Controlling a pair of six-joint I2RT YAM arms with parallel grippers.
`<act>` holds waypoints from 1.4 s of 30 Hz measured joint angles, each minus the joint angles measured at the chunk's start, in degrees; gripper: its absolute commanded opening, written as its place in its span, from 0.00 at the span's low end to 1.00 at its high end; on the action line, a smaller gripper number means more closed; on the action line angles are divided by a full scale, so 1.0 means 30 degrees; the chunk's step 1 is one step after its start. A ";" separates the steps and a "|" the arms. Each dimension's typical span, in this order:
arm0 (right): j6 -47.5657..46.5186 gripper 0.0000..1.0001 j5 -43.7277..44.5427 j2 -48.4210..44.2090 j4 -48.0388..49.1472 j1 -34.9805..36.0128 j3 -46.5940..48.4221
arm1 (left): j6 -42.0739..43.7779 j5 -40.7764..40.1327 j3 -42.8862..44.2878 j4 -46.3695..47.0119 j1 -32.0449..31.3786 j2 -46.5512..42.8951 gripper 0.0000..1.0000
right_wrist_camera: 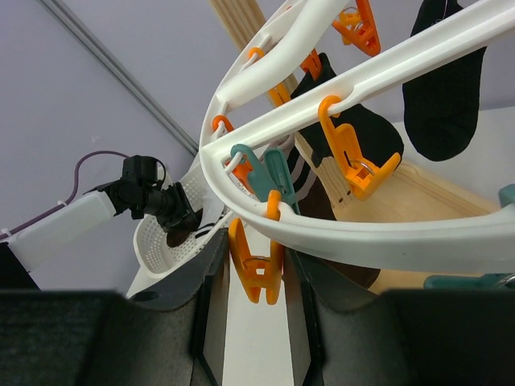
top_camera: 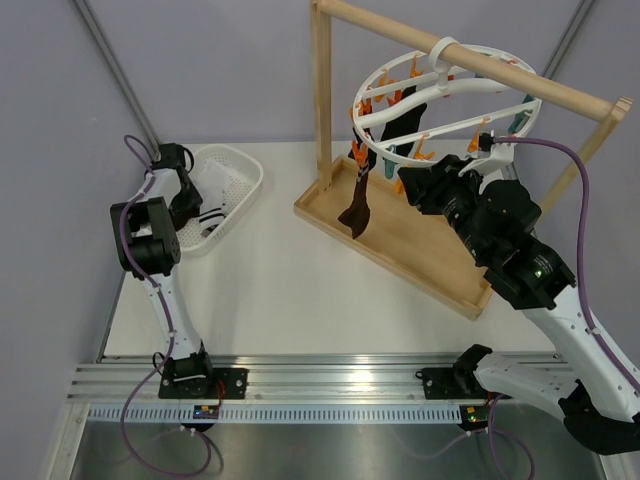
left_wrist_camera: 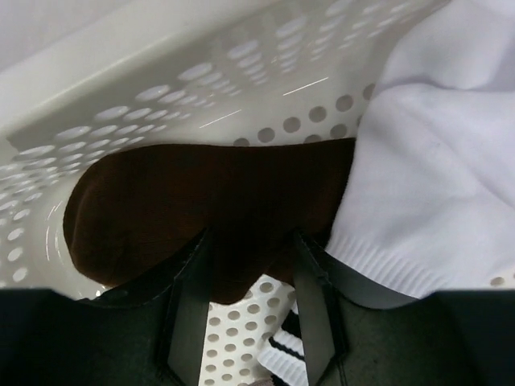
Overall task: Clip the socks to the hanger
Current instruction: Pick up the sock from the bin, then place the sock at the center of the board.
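My left gripper (top_camera: 190, 205) reaches down into the white mesh basket (top_camera: 238, 168). In the left wrist view its fingers (left_wrist_camera: 252, 237) are closing on the near edge of a dark brown sock (left_wrist_camera: 201, 197), which lies on the basket floor (left_wrist_camera: 161, 96). A white sock (left_wrist_camera: 434, 161) lies to its right, and a striped cuff (left_wrist_camera: 283, 354) shows below. The round white hanger (top_camera: 395, 112) hangs from the wooden bar. My right gripper (top_camera: 422, 185) is up at its near rim (right_wrist_camera: 362, 233), shut (right_wrist_camera: 256, 257) on a dangling orange clip (right_wrist_camera: 256, 273). A dark sock (top_camera: 357, 205) and a black sock (right_wrist_camera: 442, 104) hang clipped.
The wooden stand's tray base (top_camera: 400, 240) and upright post (top_camera: 322, 100) stand at the back right, under and beside the hanger. Teal (right_wrist_camera: 278, 173) and orange (right_wrist_camera: 350, 157) clips dangle close to my right fingers. The basket sits at the table's far left.
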 measured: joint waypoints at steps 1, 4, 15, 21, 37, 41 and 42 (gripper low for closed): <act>0.0000 0.00 0.0000 0.0029 0.0007 0.0000 0.0000 | 0.0036 0.0007 0.0022 -0.0015 0.0036 0.0160 0.38; -0.0007 0.00 0.0007 0.0095 0.0007 0.0000 0.0000 | 0.0036 0.0175 0.0117 -0.0066 0.0102 0.0357 0.23; -0.0138 0.00 0.0007 0.0168 0.0015 0.0000 0.0000 | 0.0182 0.0612 -0.0313 -0.0641 0.0189 -0.0561 0.00; -0.0277 0.00 0.0015 0.0175 0.0029 0.0000 0.0000 | 0.0102 0.0925 -0.0889 -0.1100 0.0197 -0.5231 0.00; -0.0386 0.00 0.0087 -0.0022 0.0160 0.0000 -0.0087 | -0.0073 0.2863 -0.2215 -0.1435 -0.5763 -1.4579 0.00; -0.0452 0.00 0.0189 -0.0044 0.0153 0.0000 -0.0087 | -0.0772 0.3745 -0.4299 -0.1151 -0.9457 -1.7085 0.00; -0.0474 0.00 0.0211 -0.0051 0.0153 0.0000 -0.0087 | -0.1086 0.4051 -0.5071 -0.1013 -1.0127 -1.7799 0.00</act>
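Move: The brown sock lies in the bin right under the left gripper's open fingers, its middle about 1 cm ahead, 3 cm to the left and 2 cm below. From this gripper the white sock is some 9 cm ahead and 8 cm to the right, and a black-and-white striped cuff sits about 3 cm back and 8 cm to the right. From the right gripper, up at the hanger, the brown sock is roughly 23 cm ahead, 56 cm to the left and 42 cm down. Shut the left gripper fully on the brown sock almost where it is, sinking less than 1 cm to pinch the cloth. Then pull it nearly straight up out of the bin, some 27 cm, tipping the fingers up from pointing down, and swing right and back towards the hanger, about 25 cm to the right, turning clockwise, the pinch kept shut. ##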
